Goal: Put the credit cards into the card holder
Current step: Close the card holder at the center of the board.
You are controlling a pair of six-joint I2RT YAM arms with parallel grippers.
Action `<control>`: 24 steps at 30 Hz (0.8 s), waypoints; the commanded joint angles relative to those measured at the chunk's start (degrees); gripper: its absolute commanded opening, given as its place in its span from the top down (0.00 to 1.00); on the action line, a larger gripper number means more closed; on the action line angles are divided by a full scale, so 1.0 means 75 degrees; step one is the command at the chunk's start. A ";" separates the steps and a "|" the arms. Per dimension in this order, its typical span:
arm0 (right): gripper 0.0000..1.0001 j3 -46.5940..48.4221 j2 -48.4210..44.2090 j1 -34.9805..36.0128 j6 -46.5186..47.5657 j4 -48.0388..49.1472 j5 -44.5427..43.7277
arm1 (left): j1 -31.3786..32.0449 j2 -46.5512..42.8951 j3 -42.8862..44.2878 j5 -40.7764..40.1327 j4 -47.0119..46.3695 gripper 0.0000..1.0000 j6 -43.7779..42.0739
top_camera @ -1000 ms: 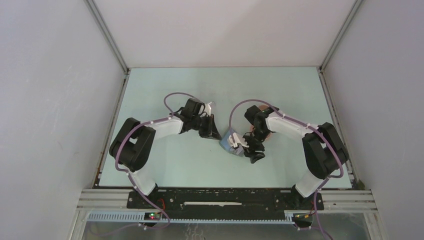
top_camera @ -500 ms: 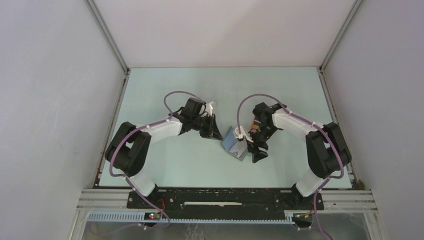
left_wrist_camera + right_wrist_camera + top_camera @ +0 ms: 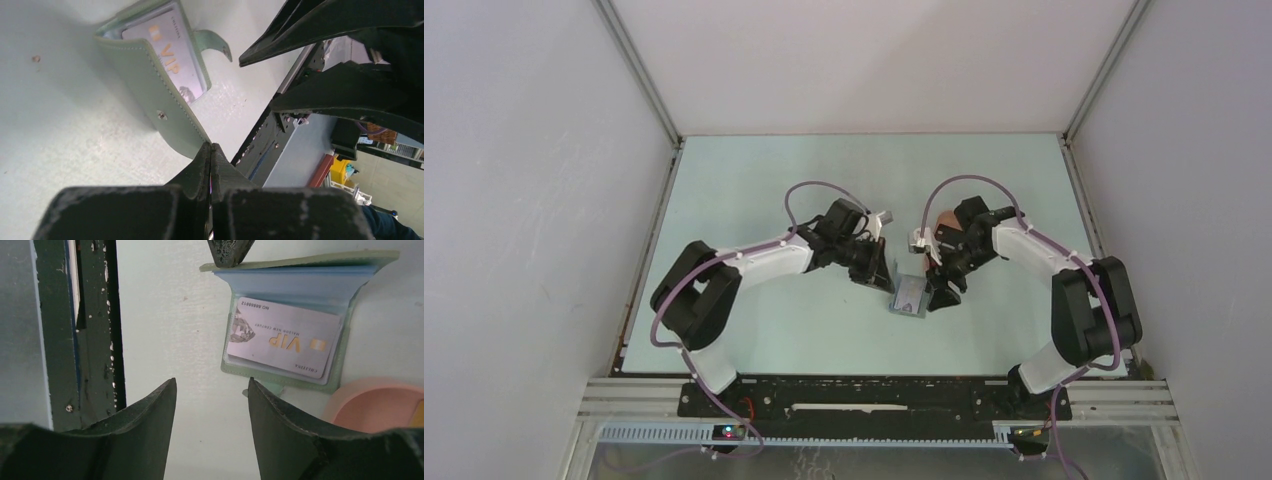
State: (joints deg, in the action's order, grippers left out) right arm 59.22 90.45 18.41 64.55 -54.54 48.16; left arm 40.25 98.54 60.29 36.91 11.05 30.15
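The grey-green card holder [image 3: 909, 297] lies open on the table between the two grippers. A silvery credit card [image 3: 282, 337] marked VIP sits in its lower half, below the blue inner pockets [image 3: 300, 285]. My left gripper [image 3: 210, 146] is shut, its tips pinching the edge of the holder's cover flap [image 3: 165, 115]. My right gripper [image 3: 211, 385] is open and empty, hanging just short of the holder's closing tab [image 3: 270, 387]. In the top view the left gripper [image 3: 879, 275] stands left of the holder and the right gripper [image 3: 939, 295] right of it.
A salmon-pink tray [image 3: 375, 405] sits close beside the holder, mostly hidden under the right arm in the top view. The black base rail [image 3: 95, 315] runs along the table's near edge. White walls enclose the table on three sides.
The left arm has swung right with the holder's flap already in its shut tip. The right gripper has drawn back off the holder. The holder now lies a little further right and nearer.
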 commanded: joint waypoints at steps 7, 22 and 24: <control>0.38 -0.0292 -0.0294 -0.0942 -0.1312 0.0646 0.0768 | 0.0235 0.1103 0.1487 0.0364 -0.0331 1.00 0.0274; 0.38 -0.0291 -0.0477 -0.1557 -0.1093 0.0394 0.1301 | 0.0387 0.2176 0.1973 -0.0026 -0.0274 0.99 0.0225; 0.38 -0.0291 -0.0611 -0.1586 -0.0928 0.0312 0.1496 | 0.0388 0.2113 0.2022 -0.0270 -0.0024 0.96 0.0095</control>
State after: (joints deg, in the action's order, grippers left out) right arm 56.82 89.43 7.20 55.44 -50.74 55.05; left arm 43.18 116.22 72.18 38.35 8.97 32.08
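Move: The card holder's middle lies about 5 cm right of the left hand, 1 cm back and 6 cm below; its raised flap stands at the left fingertips, about 1 cm right, level fore-and-aft and 2 cm below. The pink tray sits some 9 cm right of the holder and 12 cm farther out. From the right hand, the holder is about 8 cm left, 1 cm ahead and 6 cm below. Shut left fingers push the flap right, then down, about 5 cm each; right hand withdraws forward-right. ##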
